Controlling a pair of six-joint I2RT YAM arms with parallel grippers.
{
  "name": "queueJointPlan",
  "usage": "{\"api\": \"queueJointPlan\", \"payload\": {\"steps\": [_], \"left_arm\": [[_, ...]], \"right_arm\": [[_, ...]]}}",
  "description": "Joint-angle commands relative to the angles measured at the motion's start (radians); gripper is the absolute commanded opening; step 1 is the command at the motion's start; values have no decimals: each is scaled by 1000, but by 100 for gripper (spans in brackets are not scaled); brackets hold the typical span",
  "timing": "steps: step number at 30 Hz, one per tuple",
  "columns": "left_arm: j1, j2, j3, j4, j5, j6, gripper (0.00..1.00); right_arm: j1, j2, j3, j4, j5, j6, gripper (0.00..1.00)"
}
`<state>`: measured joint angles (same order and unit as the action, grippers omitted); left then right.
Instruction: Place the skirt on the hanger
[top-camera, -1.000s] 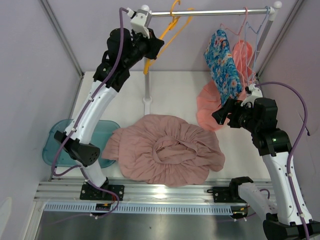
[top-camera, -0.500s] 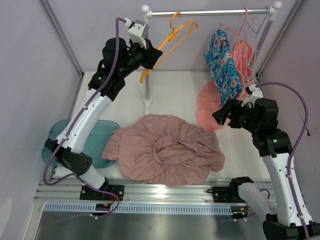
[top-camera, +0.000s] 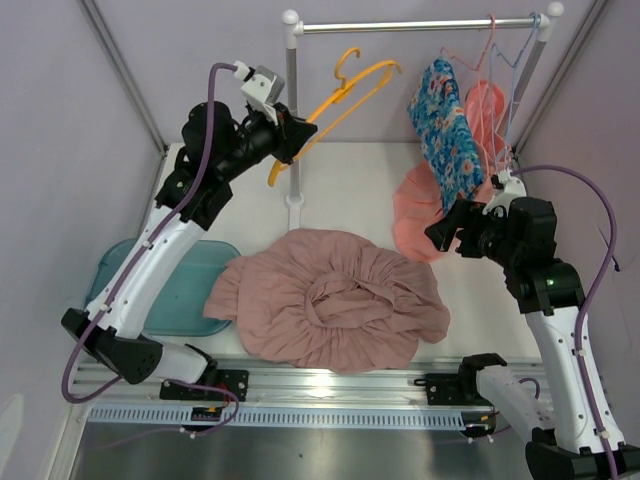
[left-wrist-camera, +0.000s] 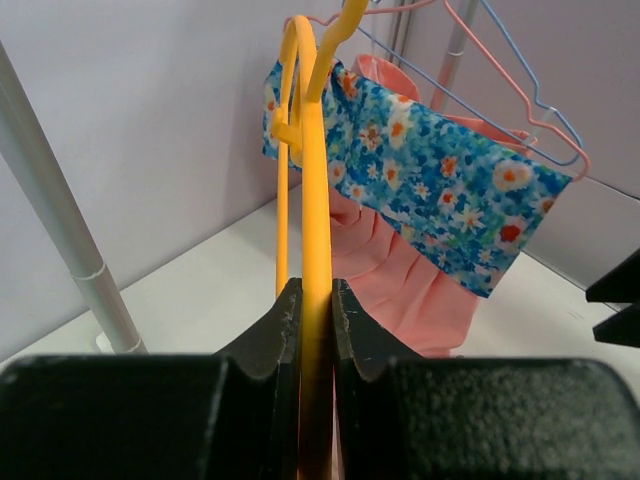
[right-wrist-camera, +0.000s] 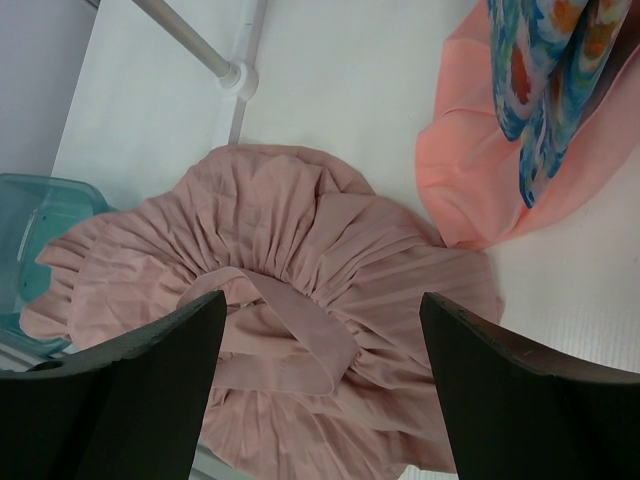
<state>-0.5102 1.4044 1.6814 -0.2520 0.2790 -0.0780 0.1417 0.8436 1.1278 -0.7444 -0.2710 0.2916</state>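
The dusty pink pleated skirt (top-camera: 330, 300) lies crumpled on the white table, its waistband on top; it also shows in the right wrist view (right-wrist-camera: 300, 290). My left gripper (top-camera: 290, 135) is shut on the shoulder bar of the orange hanger (top-camera: 345, 90) and holds it in the air below the rail, left of the hung clothes. In the left wrist view the hanger (left-wrist-camera: 315, 200) runs up between the closed left gripper (left-wrist-camera: 316, 300). My right gripper (top-camera: 447, 228) is open and empty above the skirt's right side, with the skirt seen between its jaws (right-wrist-camera: 322, 310).
A clothes rail (top-camera: 420, 24) on a white post (top-camera: 292, 120) stands at the back. A blue floral garment (top-camera: 447, 125) and a coral skirt (top-camera: 425, 210) hang from its right end. A teal tray (top-camera: 195, 270) lies at the left.
My left arm has taken the orange hanger off the rail and drawn it down and to the left. The right arm and the pink skirt have not moved.
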Motion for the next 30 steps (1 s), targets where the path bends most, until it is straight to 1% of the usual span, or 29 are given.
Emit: {"api": "queueJointPlan", "payload": {"steps": [1,4,5,6,8,9,10,12,13,15,16,17,19,20,21,23,26,29,30], "left_arm": [[-5,-61,-32,27,42,17,0],[-10,-126,-126,29,38,-25,0],[-28,-155,-152,30,22,-45,0],[-42,-223,-246,37,3,-54,0],[-97,-293,-345,42,-29,-74,0],[-123,-361,-395,33,-58,-74,0],[-163,-392,-422,8,-84,-81,0],[-192,-450,-492,-21,-97,-121,0],[-227,-506,-558,-53,-100,-132,0],[-267,-570,-601,-104,-144,-157,0],[-301,-635,-659,-122,-159,-164,0],[-313,-665,-672,-151,-182,-177,0],[-335,-744,-702,-237,-199,-190,0],[-340,-769,-716,-268,-202,-200,0],[-344,-792,-727,-326,-201,-203,0],[-355,-867,-752,-374,-198,-213,0],[-356,-962,-769,-440,-179,-232,0],[-358,-1013,-761,-515,-178,-241,0],[-358,-1021,-773,-541,-175,-241,0]], "right_arm": [[-4,-17,13,-9,-14,-14,85],[2,-23,-5,-41,-17,1,84],[10,-32,-22,-52,-13,15,84],[33,-56,-43,-52,-16,44,82],[73,-87,-120,-44,4,76,80],[100,-100,-144,-44,24,93,76],[169,-121,-166,-41,47,130,74],[252,-139,-236,-29,113,179,68],[347,-156,-264,-4,133,205,66],[453,-166,-345,22,217,288,63],[508,-164,-371,40,296,313,63],[615,-160,-413,46,341,358,63],[715,-141,-448,63,421,401,63],[792,-120,-463,72,476,432,63],[820,-107,-485,85,493,443,63],[860,-60,-493,99,553,461,63],[863,-23,-500,125,598,459,62],[829,1,-514,164,593,437,59],[799,21,-519,177,583,429,58]]}}
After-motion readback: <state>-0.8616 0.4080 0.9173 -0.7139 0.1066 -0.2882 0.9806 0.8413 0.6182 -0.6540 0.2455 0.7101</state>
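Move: The left hand holds the orange hanger. From it, the dusty-pink skirt's middle lies some 16 cm back, 5 cm right and about 44 cm below; the teal bin is roughly 12 cm back and 35 cm left, the rack's left foot about 6 cm ahead and 4 cm left, both near table level. From the right hand, the same skirt is about 5 cm back, 22 cm left and 27 cm below, with the coral skirt's lying part some 17 cm ahead, 3 cm right, 25 cm below. Back and down, the left hand carries the still-pinched hanger off from the rack, about 25 cm towards its base and 16 cm lower, drifting left late on and tipping down some 20 degrees. The right hand sinks steeply, back and left, towards the dusty-pink skirt's near right part, edging forward again at the end; its fingers narrow but stay open and tip further down. ##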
